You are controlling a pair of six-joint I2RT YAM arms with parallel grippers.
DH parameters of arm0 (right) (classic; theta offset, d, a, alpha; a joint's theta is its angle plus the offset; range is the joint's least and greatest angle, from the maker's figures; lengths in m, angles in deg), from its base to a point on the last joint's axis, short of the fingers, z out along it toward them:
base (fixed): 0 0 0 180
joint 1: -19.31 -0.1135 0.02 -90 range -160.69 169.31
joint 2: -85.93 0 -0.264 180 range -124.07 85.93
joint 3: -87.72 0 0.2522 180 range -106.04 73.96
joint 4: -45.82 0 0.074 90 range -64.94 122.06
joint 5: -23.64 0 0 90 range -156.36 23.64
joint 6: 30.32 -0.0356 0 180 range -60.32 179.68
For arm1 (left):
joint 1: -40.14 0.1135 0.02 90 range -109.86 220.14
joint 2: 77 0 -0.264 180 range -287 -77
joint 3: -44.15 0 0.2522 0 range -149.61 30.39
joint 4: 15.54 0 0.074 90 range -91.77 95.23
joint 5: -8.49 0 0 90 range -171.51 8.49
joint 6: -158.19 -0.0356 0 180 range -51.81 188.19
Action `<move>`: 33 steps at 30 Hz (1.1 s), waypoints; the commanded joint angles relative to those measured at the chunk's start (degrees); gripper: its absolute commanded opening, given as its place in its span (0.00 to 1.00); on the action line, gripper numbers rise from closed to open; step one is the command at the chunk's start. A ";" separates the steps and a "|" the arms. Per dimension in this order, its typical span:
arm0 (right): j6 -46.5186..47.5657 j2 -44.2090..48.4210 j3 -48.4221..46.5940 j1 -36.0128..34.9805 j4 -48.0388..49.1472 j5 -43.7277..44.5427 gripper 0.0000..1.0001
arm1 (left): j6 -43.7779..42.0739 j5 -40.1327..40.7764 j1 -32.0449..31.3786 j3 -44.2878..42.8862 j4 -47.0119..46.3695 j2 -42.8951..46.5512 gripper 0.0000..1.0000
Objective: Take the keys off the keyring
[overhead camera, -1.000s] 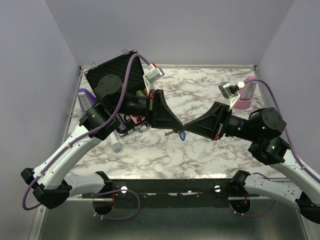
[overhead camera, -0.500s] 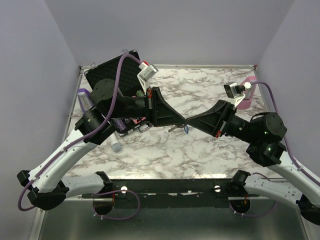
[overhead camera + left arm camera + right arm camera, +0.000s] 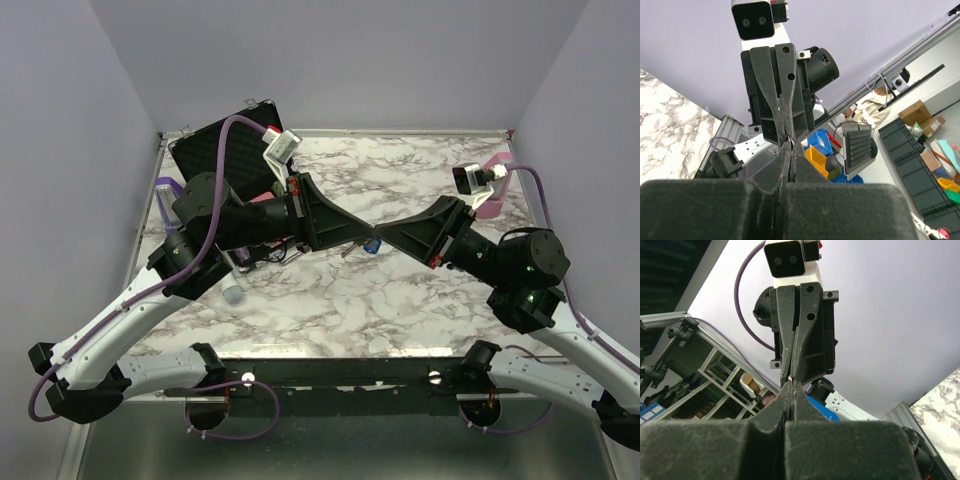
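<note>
In the top view my left gripper (image 3: 362, 239) and right gripper (image 3: 384, 242) meet tip to tip above the middle of the marble table (image 3: 330, 300). The keyring's small blue tag (image 3: 372, 244) hangs just below the two tips. A thin silver key (image 3: 345, 251) hangs just under the left fingers. Both grippers are shut. In the left wrist view the left gripper (image 3: 789, 145) is closed on a thin sliver at its tip, facing the right gripper. In the right wrist view the right gripper (image 3: 790, 381) pinches a small metal glint. Which part each one grips is too small to tell.
An open black foam-lined case (image 3: 215, 148) stands at the back left, with small items (image 3: 262, 252) at its front. A purple holder (image 3: 168, 195) is at the left edge, a pink one (image 3: 490, 203) at the back right. A small pale ball (image 3: 232, 295) lies front left.
Both grippers have risen while staying tip to tip. The blue tag, which hung below the tips, still hangs just below them, and the key has come up with it.
</note>
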 commanded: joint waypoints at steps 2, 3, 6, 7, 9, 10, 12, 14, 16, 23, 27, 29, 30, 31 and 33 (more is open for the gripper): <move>-2.95 -0.36 0.93 -0.94 6.62 -2.74 0.01 | -0.16 10.24 -1.01 3.15 0.60 -1.46 0.00; -2.95 -0.36 1.02 -0.94 6.62 -2.65 0.01 | -0.15 10.85 -1.10 3.24 0.68 -1.37 0.00; -2.95 -0.62 1.02 -0.94 6.80 -3.00 0.01 | -0.33 11.30 -1.18 3.06 1.12 -1.46 0.00; -2.86 -0.53 0.93 -0.94 6.71 -3.00 0.01 | -0.42 11.39 -1.18 2.80 1.56 -1.46 0.00; -2.60 -0.45 0.76 -0.94 6.10 -3.01 0.01 | -0.94 11.65 -1.18 2.19 2.78 -1.55 0.07; -2.42 -0.53 0.67 -0.94 5.66 -3.00 0.01 | -1.29 11.74 -1.18 1.92 3.23 -1.55 0.12; -1.98 -0.45 0.58 -0.94 4.87 -3.00 0.01 | -1.91 11.74 -1.18 1.48 4.11 -1.46 0.23; -1.72 -0.45 0.49 -0.94 4.34 -2.92 0.01 | -2.52 12.00 -1.18 1.04 4.81 -1.28 0.33; -1.54 -0.45 0.32 -0.94 3.90 -3.09 0.01 | -3.14 12.53 -1.18 0.60 5.51 -1.02 0.40; -0.92 -0.97 -0.39 -0.94 2.58 -3.97 0.01 | -4.55 13.14 -1.01 -0.72 7.01 -1.02 0.47; -0.75 -0.71 -0.65 -0.94 2.23 -4.06 0.01 | -4.99 13.49 -0.92 -0.89 7.80 -1.11 0.47; -0.57 -0.54 -0.65 -0.94 2.14 -4.15 0.01 | -5.34 13.85 -0.83 -0.89 8.50 -1.02 0.47; -0.57 -0.53 -0.65 -0.94 2.14 -4.23 0.01 | -5.60 14.02 -0.83 -0.81 8.85 -0.93 0.47; -0.57 -0.45 -0.57 -0.94 2.14 -4.32 0.01 | -5.86 14.20 -0.83 -0.81 9.38 -0.84 0.47; -0.57 -0.45 -0.56 -1.03 2.14 -4.50 0.01 | -6.65 14.64 -0.66 -0.81 10.17 -0.49 0.47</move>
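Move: The two shut hands meet tip to tip high above the table with the keyring between them, about 1 cm to the left hand's right and level with it. For the right hand the keyring lies about 1 cm to the left, level. From the left hand, the keys hang about 4 cm lower, some 2 cm to its left and 1 cm back; the blue tag hangs about 4 cm below and 1 cm back, some 1 cm to its right. Forward only about 1 cm with a slight rise, both hands travel together with the keyring; then the left fingers open to nearly half and let go of it, while the left hand eases back down a little. The right hand keeps its pinch on the ring, sinking about 1.5 cm from its high point as it goes on forward. ##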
